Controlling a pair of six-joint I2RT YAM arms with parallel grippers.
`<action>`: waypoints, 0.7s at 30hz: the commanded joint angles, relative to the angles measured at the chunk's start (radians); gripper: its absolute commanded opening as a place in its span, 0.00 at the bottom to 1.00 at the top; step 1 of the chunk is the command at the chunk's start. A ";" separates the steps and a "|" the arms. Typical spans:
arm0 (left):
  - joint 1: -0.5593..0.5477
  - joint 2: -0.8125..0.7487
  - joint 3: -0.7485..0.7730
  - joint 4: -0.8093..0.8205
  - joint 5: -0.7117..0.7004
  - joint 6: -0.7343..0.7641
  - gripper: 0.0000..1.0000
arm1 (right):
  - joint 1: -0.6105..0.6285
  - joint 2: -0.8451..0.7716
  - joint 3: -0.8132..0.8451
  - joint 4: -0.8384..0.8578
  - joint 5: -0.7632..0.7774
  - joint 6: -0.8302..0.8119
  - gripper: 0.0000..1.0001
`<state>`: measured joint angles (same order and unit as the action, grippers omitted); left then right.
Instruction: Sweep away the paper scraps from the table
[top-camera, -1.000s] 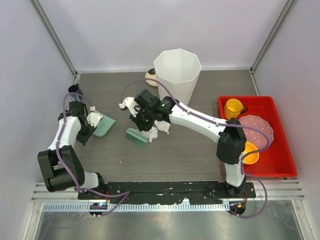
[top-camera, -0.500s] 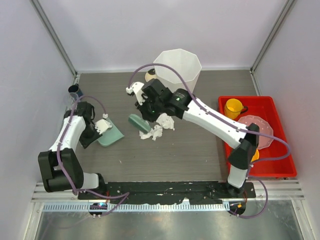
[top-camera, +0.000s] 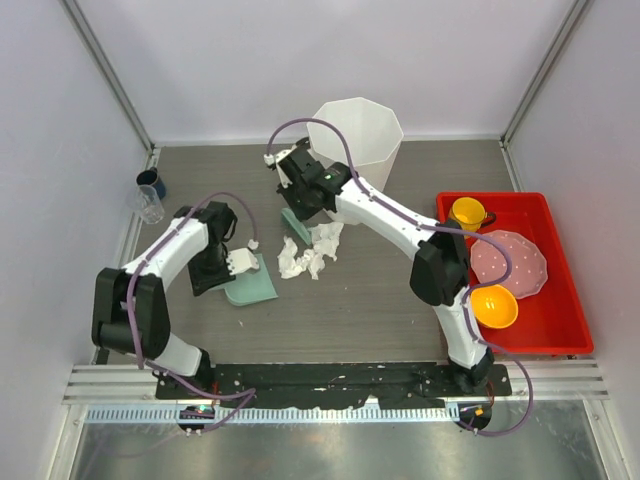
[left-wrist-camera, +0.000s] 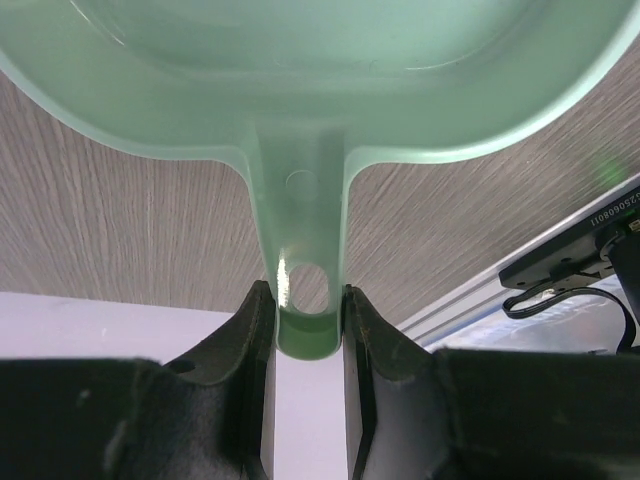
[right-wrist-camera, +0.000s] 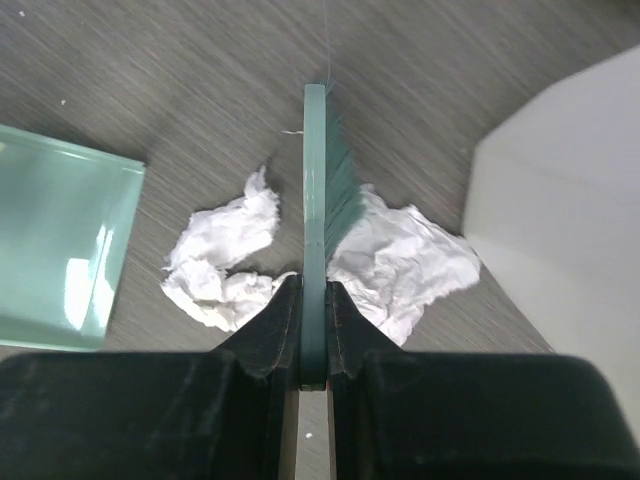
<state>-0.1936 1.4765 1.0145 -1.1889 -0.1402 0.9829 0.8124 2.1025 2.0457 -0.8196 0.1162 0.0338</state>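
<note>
Crumpled white paper scraps (top-camera: 309, 253) lie bunched in the middle of the dark wood-grain table (top-camera: 380, 320). In the right wrist view they (right-wrist-camera: 225, 255) lie on both sides of a dark green brush (right-wrist-camera: 316, 190). My right gripper (right-wrist-camera: 314, 300) is shut on the brush (top-camera: 296, 222), which stands just behind the scraps. My left gripper (left-wrist-camera: 310, 320) is shut on the handle of the pale green dustpan (left-wrist-camera: 300, 90). The dustpan (top-camera: 252, 287) lies flat on the table, just left of the scraps, its open edge towards them (right-wrist-camera: 60, 235).
A tall white faceted bin (top-camera: 356, 140) stands behind the right arm. A red tray (top-camera: 562, 325) with a yellow mug, a pink plate and a yellow bowl is at the right. A dark cup (top-camera: 150, 181) and a clear cup (top-camera: 150, 206) stand at the left edge.
My left arm carried the dustpan right and nearer, up to the scraps. My right gripper moved the brush back and right, behind the pile. The scraps now lie more spread out.
</note>
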 joint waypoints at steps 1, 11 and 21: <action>-0.017 0.059 0.062 -0.034 -0.007 -0.064 0.00 | 0.024 0.030 0.094 0.056 -0.091 0.047 0.01; -0.021 0.137 0.093 0.012 0.056 -0.153 0.00 | 0.062 -0.051 -0.028 0.313 -0.498 0.276 0.01; -0.021 0.074 0.062 0.012 0.091 -0.132 0.00 | 0.068 -0.240 -0.080 0.238 -0.213 0.152 0.01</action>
<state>-0.2096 1.6039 1.0779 -1.1828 -0.0772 0.8513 0.8669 2.0491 1.9739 -0.6094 -0.1833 0.2272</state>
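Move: The paper scraps lie under and behind the brush in the right hand, their middle about 8 cm back, 1 cm to the right and 11 cm below that hand. The dustpan is some 12 cm to the hand's left and 15 cm back. The bin stands about 10 cm to its right and 3 cm farther out. From the left hand, which holds the dustpan, the scraps are roughly 22 cm right and 7 cm ahead, down on the table. Sweep the brush with the right hand about 9 cm to the left and 5 cm back, staying low, dragging the scraps towards the dustpan and rolling the wrist some 20 degrees so the brush swings left; then lift about 3 cm, easing slightly right. Meanwhile keep the left grip on the dustpan handle and bring it a couple of centimetres right and down, with a little forward, to meet them. ##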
